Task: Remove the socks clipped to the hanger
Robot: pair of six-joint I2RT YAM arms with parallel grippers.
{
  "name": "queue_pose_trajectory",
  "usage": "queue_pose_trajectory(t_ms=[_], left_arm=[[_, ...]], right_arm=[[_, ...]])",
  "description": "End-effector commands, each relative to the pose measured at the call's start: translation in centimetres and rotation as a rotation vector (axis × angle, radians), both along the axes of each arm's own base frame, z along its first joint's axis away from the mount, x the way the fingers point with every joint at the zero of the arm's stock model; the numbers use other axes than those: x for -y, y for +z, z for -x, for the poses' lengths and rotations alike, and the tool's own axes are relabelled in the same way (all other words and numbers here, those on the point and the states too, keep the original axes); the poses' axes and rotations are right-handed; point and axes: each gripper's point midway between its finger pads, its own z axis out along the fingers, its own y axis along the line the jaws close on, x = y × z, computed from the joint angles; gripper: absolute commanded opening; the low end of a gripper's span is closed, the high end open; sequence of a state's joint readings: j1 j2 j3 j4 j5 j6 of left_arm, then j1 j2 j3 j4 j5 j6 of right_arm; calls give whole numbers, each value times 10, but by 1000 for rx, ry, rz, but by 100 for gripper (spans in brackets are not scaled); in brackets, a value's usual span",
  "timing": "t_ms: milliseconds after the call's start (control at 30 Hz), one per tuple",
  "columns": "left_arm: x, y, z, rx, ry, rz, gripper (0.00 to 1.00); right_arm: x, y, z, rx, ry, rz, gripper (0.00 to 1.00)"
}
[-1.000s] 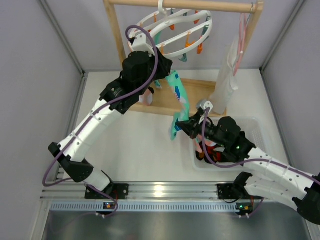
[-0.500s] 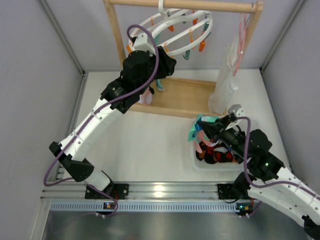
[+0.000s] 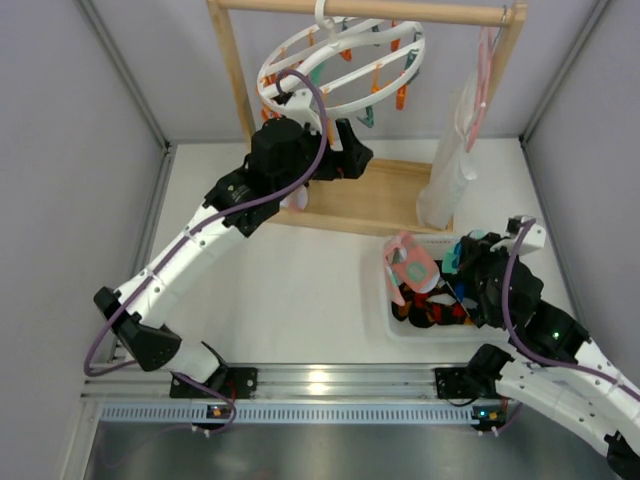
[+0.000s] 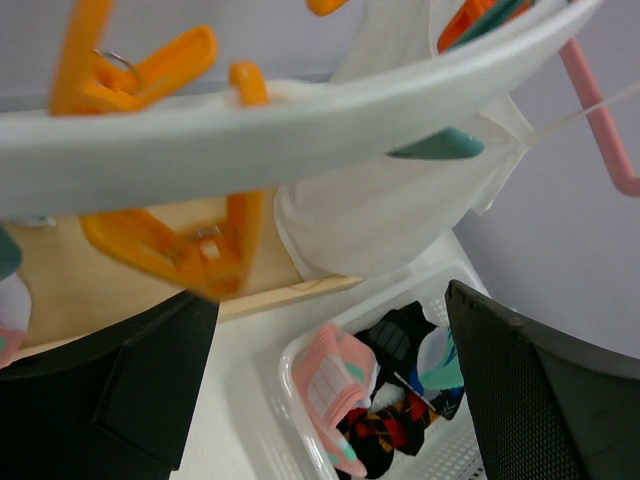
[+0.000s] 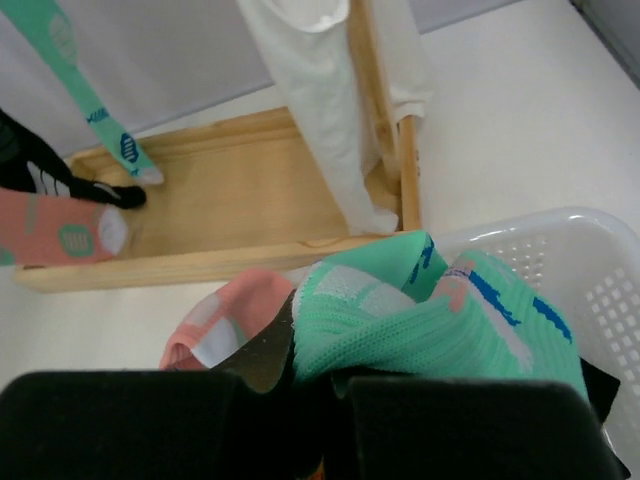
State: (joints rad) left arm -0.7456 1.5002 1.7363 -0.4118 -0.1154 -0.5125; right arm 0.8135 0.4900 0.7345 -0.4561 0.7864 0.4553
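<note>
The hanger [image 3: 345,62], a white ring with orange and teal clothespins, hangs from the wooden rack's top bar; its rim [image 4: 300,125] fills the top of the left wrist view. My left gripper [image 3: 350,160] is open just under the ring, holding nothing [image 4: 330,320]. A teal sock [image 5: 95,95], a black sock [image 5: 40,178] and a pink sock [image 5: 60,235] still hang over the rack's base. My right gripper [image 3: 468,262] is shut on a teal-mint sock [image 5: 440,320] above the white basket [image 3: 392,318]. A pink sock [image 3: 410,265] lies in the basket.
A long white garment [image 3: 450,175] and a thin pink clothes hanger [image 3: 485,70] hang at the rack's right end. The wooden rack base [image 3: 370,200] lies behind the basket. Black argyle socks [image 4: 400,425] lie in the basket. Grey walls close in both sides.
My right gripper has carried the teal-mint sock from below the hanger back over the basket. My left gripper has opened and shifted right under the ring, which has swung.
</note>
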Motion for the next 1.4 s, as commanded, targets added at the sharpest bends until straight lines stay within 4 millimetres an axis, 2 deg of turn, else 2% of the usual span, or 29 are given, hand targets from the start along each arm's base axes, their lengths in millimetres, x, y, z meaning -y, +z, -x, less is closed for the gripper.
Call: queue_pose_trajectory(t_ms=[0,67,100,133,233,267,300,367,400,433,533,600,667,867,900,933,1000,1033,1067,1100,1133,1167,1233,1267,1300,1333,1367], left_arm=[[-11,29,24,87,-60,40,98],[-16,31,33,93,-73,45,98],[-17,23,36,81,-80,36,98],[-21,25,41,89,-85,38,98],[-29,14,46,79,-74,18,99],[-37,19,52,95,-64,19,99],[-44,18,51,96,-35,9,99],[-59,10,55,83,2,-35,99],[-70,9,52,81,58,-57,99],[-79,0,54,59,84,-94,99],[-108,-13,47,37,218,-176,98],[-122,-30,47,-1,271,-243,99],[-140,-42,47,-35,353,-296,99],[-169,-55,53,-70,432,-364,98],[-172,-55,55,-72,436,-367,99],[-178,-52,59,-63,443,-361,98],[-186,-54,65,-67,456,-374,98],[-190,-51,68,-62,462,-374,98],[-193,-52,71,-61,463,-387,98],[-198,-52,73,-59,472,-396,98],[-202,-55,76,-68,469,-424,98],[-205,-57,78,-69,470,-438,98],[-209,-64,84,-69,451,-465,98],[-212,-65,86,-59,447,-479,98],[-218,-63,90,-46,460,-482,98],[-223,-67,91,-43,471,-510,98],[-228,-68,91,-38,491,-515,98]], right_arm=[[38,-6,7,-18,-196,-30,0],[38,-18,5,-47,-213,-9,0],[36,-23,2,-62,-212,1,0],[31,-29,0,-80,-195,7,0],[32,-45,-10,-126,-218,10,0],[22,-55,-13,-160,-163,-1,0],[29,-60,-17,-178,-182,-7,1],[22,-68,-21,-201,-132,-48,34],[29,-68,-23,-201,-152,-64,43],[28,-70,-22,-216,-134,-74,58],[35,-64,-18,-215,-158,-88,88],[35,-48,-16,-185,-146,-108,98],[32,-28,-15,-145,-116,-116,99],[17,18,-11,-53,18,-93,99],[11,23,-10,-33,59,-94,99],[-9,27,-7,-18,178,-106,99],[-38,39,-6,34,344,-104,100],[-67,39,4,24,517,-120,99],[-83,30,1,-16,593,-125,99],[-98,38,0,16,667,-148,99],[-115,32,6,-9,771,-170,98],[-125,22,-2,-52,796,-184,97],[-138,23,-10,-38,803,-175,95],[-144,16,-17,-46,800,-148,96],[-159,15,-12,-39,834,-135,95],[-164,25,-18,11,816,-121,95],[-172,18,-22,-6,814,-111,95]])
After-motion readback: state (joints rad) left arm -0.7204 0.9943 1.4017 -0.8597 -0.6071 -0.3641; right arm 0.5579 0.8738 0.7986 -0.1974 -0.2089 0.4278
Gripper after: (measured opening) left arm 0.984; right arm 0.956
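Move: Under the right hand, which still grips the mint sock, the basket's middle lies some 18 cm down and 4 cm to the right. The rim-draped pink sock is about 10 cm left, 2 cm ahead and 12 cm below; the white bag hangs some 22 cm ahead, 2 cm left. From the empty, open left hand, the hanging pink sock is about 13 cm left, 4 cm ahead, 8 cm below; the hanger's middle is 12 cm ahead, 2 cm left, 6 cm above. Dipping about 8 cm into the basket, slightly rightward and tipping down, the right hand opens wide and lets go of the mint sock, rises again, then sweeps left past the basket's left rim, turning counter-clockwise. The left hand stays open and leaves the hanger, going first back, then some 20 cm left and lower, rolling its left side up. ##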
